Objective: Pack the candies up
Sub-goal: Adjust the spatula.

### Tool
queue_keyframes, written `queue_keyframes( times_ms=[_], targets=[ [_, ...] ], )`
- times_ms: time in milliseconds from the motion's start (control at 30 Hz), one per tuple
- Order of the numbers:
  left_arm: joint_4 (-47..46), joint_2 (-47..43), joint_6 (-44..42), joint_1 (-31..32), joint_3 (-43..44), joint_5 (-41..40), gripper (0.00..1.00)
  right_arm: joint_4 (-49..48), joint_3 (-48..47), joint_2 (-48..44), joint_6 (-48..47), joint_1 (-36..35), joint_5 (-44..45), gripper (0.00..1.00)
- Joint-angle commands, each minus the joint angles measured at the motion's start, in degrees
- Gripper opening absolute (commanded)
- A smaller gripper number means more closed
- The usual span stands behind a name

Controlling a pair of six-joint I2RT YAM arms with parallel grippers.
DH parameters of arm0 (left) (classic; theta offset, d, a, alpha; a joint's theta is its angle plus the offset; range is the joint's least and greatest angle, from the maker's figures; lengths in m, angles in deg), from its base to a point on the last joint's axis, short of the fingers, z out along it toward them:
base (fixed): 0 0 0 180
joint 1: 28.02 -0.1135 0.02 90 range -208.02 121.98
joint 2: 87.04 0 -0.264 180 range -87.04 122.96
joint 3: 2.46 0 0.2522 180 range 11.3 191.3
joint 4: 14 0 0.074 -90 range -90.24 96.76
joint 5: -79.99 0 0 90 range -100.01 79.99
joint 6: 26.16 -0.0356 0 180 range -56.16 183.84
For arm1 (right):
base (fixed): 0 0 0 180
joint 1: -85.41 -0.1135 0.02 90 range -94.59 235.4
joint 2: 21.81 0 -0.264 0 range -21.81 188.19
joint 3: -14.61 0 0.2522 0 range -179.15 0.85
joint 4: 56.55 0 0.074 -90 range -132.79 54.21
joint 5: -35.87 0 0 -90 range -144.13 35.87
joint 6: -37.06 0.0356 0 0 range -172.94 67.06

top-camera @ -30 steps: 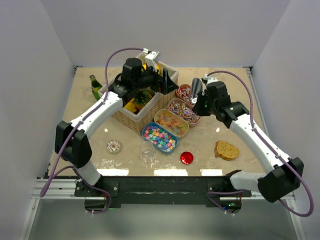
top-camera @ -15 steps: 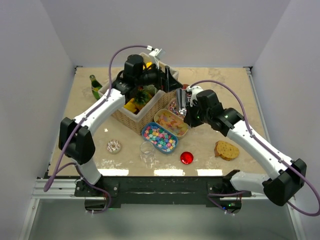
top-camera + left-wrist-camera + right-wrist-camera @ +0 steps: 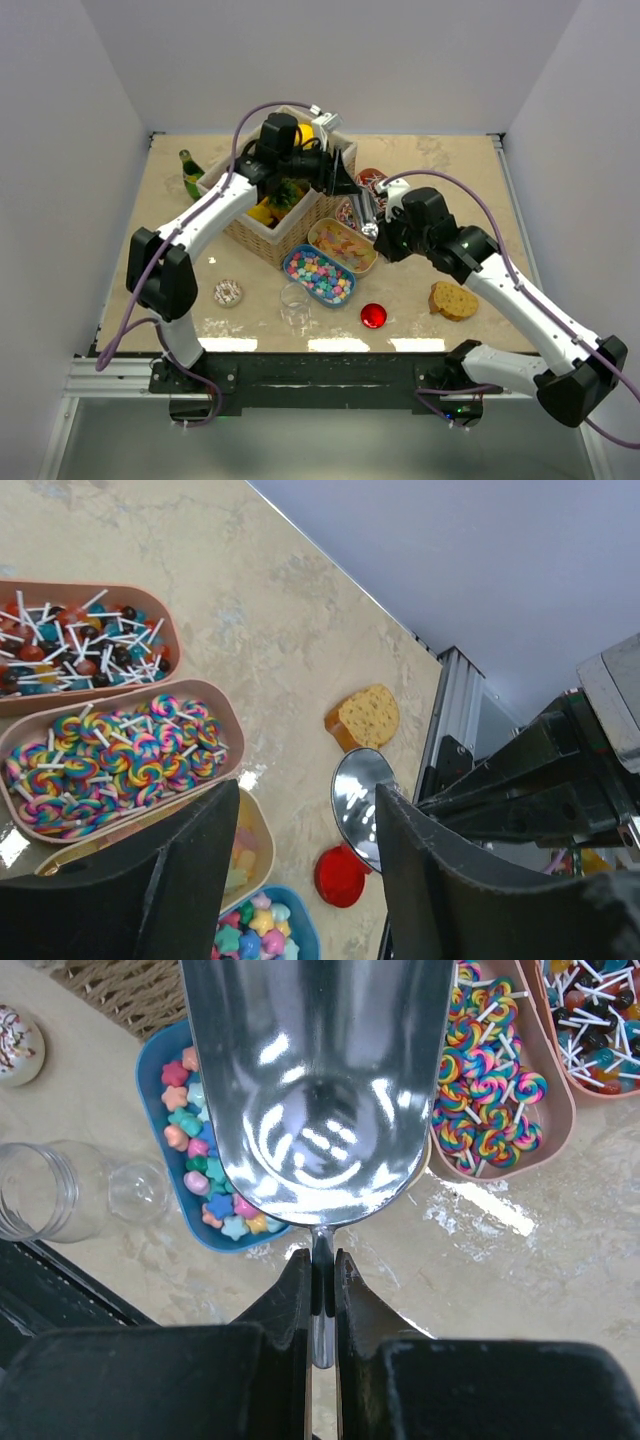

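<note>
The candies lie in open trays right of the basket: pastel stars in a blue tray [image 3: 318, 275] [image 3: 200, 1150], gummies in a yellow tray [image 3: 342, 245] [image 3: 245, 845], swirl lollipops in a pink tray [image 3: 366, 223] [image 3: 110, 755], and stick lollipops in a second pink tray [image 3: 370, 182] [image 3: 80, 630]. My right gripper [image 3: 385, 228] [image 3: 322, 1265] is shut on the handle of an empty metal scoop [image 3: 315, 1080] [image 3: 360, 800], which hangs over the blue and yellow trays. My left gripper [image 3: 340, 175] [image 3: 305, 800] hovers above the trays, its jaws apart and holding nothing.
A wicker basket [image 3: 275, 215] with toy fruit stands at the back left, with a green bottle [image 3: 190, 175] beside it. In front lie a sprinkled doughnut [image 3: 228, 292], an open glass jar [image 3: 295, 300] [image 3: 50, 1190], a red lid [image 3: 373, 316] and a bread slice [image 3: 453, 300].
My right arm has moved toward the front, keeping the scoop over the trays. My left gripper has shifted slightly toward the front, and its jaws have narrowed.
</note>
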Motion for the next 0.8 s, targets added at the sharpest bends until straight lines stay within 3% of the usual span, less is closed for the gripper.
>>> queue_keyframes(
  times_ms=[0,167,267,300,367,567,600,667,700,767],
  targets=[
    [7.5,2.4,-7.7,0.8,4.5,7.5,0.58,-1.0,-0.2,-3.2,-2.6,-0.1,0.9,0.0],
    [14.9,3.9,-14.2,1.3,6.8,13.0,0.5,0.4,-0.9,-3.0,-4.2,-0.1,-1.2,0.0],
    [18.2,5.7,-16.5,1.3,8.9,13.4,0.32,1.9,-1.5,-2.8,-5.6,0.0,-2.0,0.0],
    [18.5,6.2,-16.6,1.3,9.2,13.7,0.14,2.3,-1.7,-2.7,-5.7,-0.1,-1.7,0.0],
    [18.6,6.4,-16.1,1.3,8.9,13.4,0.0,2.3,-1.9,-2.6,-5.4,-0.1,-1.2,0.0],
    [16.4,3.4,-12.3,1.8,6.4,4.6,0.0,0.8,-2.8,-1.4,0.8,-0.1,5.9,0.01],
    [15.9,2.3,-10.3,1.7,6.3,3.0,0.0,-0.2,-2.8,-1.4,2.5,-0.1,7.5,0.17],
    [14.0,1.3,-7.8,1.5,6.7,-1.5,0.0,-0.7,-3.0,-1.5,4.5,-0.1,14.0,0.38],
    [13.3,0.4,-4.8,1.5,6.7,-2.8,0.0,-1.3,-3.6,-1.6,7.3,0.0,16.9,0.66],
    [10.7,-0.4,-0.2,1.1,6.8,-5.8,0.0,-2.2,-4.5,-2.8,10.0,0.0,24.9,0.86]
  ],
)
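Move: The metal spatula's blade lies close to the left hand: about 4 cm back, 2 cm right and 3 cm lower. From the right hand, already pinching the handle, that blade is some 5 cm ahead, 4 cm left and roughly level. Some 23 cm below the left hand, the gummy box sits about 8 cm back and 1 cm left, and the swirl lollipop box about 3 cm back and 4 cm right. The left fingers, still apart, come back about 3 cm and down as much onto the spatula's blade, yawing some 15 degrees clockwise, and pinch its rim at the mouth end, then ease forward slightly. The right hand keeps the handle while backing off a little to the right and down, then opens, lets go and starts forward and right. ##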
